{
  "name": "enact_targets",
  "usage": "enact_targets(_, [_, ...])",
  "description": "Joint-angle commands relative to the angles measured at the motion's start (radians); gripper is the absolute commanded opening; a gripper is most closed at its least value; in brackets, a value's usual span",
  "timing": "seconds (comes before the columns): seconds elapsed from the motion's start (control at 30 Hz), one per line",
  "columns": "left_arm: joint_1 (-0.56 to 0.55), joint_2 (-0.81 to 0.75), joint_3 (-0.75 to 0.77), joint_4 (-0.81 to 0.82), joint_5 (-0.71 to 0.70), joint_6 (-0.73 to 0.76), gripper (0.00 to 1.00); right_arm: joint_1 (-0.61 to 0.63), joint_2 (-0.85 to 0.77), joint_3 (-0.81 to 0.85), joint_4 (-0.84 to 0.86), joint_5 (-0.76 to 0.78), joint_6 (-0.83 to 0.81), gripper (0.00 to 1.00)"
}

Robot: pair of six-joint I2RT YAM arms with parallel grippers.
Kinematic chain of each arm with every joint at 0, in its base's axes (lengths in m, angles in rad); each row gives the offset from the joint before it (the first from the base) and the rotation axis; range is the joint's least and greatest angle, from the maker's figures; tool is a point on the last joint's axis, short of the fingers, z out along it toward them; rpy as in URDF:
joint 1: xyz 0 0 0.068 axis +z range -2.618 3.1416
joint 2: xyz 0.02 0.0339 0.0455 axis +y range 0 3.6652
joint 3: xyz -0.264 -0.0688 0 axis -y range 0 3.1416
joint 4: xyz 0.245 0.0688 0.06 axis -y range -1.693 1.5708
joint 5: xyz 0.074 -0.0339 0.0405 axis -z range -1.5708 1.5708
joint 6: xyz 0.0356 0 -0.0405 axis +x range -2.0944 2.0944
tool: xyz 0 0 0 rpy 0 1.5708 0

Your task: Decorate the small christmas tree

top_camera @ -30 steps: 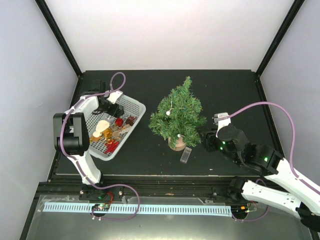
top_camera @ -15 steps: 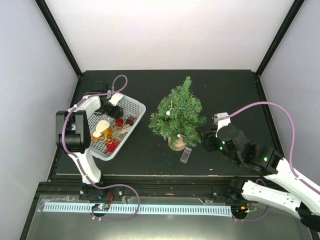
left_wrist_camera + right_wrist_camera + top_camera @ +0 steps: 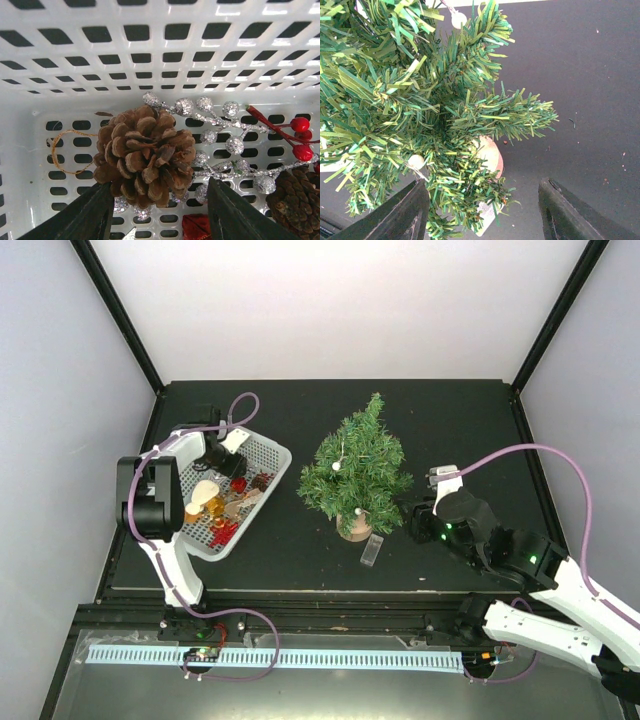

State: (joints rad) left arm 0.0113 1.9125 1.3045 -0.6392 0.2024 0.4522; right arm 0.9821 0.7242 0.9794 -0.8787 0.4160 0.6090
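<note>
The small christmas tree (image 3: 355, 465) stands mid-table on its round wooden base (image 3: 353, 528), with white beads (image 3: 337, 466) hanging in it. My right gripper (image 3: 412, 518) is just right of its low branches. In the right wrist view the gripper (image 3: 482, 192) is open, with the tree's (image 3: 420, 100) bottom twigs and base (image 3: 490, 152) between and beyond the fingers. My left gripper (image 3: 222, 462) is down in the white basket (image 3: 262, 448). There it (image 3: 157, 197) is open astride a brown pine cone (image 3: 142, 155): the left finger touches its scales, the right stands slightly clear.
The basket also holds a silver beaded sprig (image 3: 215, 135), red berries (image 3: 300, 135), a darker pine cone (image 3: 295, 195), and gold and red ornaments (image 3: 215, 510). A small clear piece (image 3: 372, 549) lies on the black table in front of the tree.
The left arm has lowered a little into the basket's far end, its gripper staying down among the ornaments. The right arm and the tree have not moved.
</note>
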Motion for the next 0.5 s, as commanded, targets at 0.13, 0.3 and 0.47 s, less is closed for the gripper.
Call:
enact_targets(0.13, [-0.005,-0.042,0.024,-0.003,0.004,0.002,0.47,0.006,-0.007,-0.015,0.024,0.004,0.015,0.61])
enact_targets(0.3, [0.004,-0.097,0.024,-0.008,0.003,0.005,0.41,0.006,-0.008,-0.015,0.021,0.004,0.017,0.61])
enact_targets(0.47, [0.017,-0.147,0.014,-0.013,0.009,0.005,0.25,0.007,-0.015,-0.018,0.017,0.001,0.018,0.61])
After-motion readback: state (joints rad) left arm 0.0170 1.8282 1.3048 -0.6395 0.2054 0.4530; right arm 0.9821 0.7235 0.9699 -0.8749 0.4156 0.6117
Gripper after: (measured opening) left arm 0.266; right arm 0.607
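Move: The left hand is low inside the basket, with the nearer pinecone about 3 cm ahead of its fingertips and 2 cm below, level sideways. The red ornament lies about 2 cm back and 1 cm right; the second pinecone 7 cm right and 1 cm back; the silver berry sprig 4 cm right and 3 cm ahead. From the idle right hand, the nearer pinecone lies roughly 26 cm ahead, 46 cm left and 25 cm below. The left hand narrows its fingers without gripping the pinecone, then rises about 3.5 cm away from it. ##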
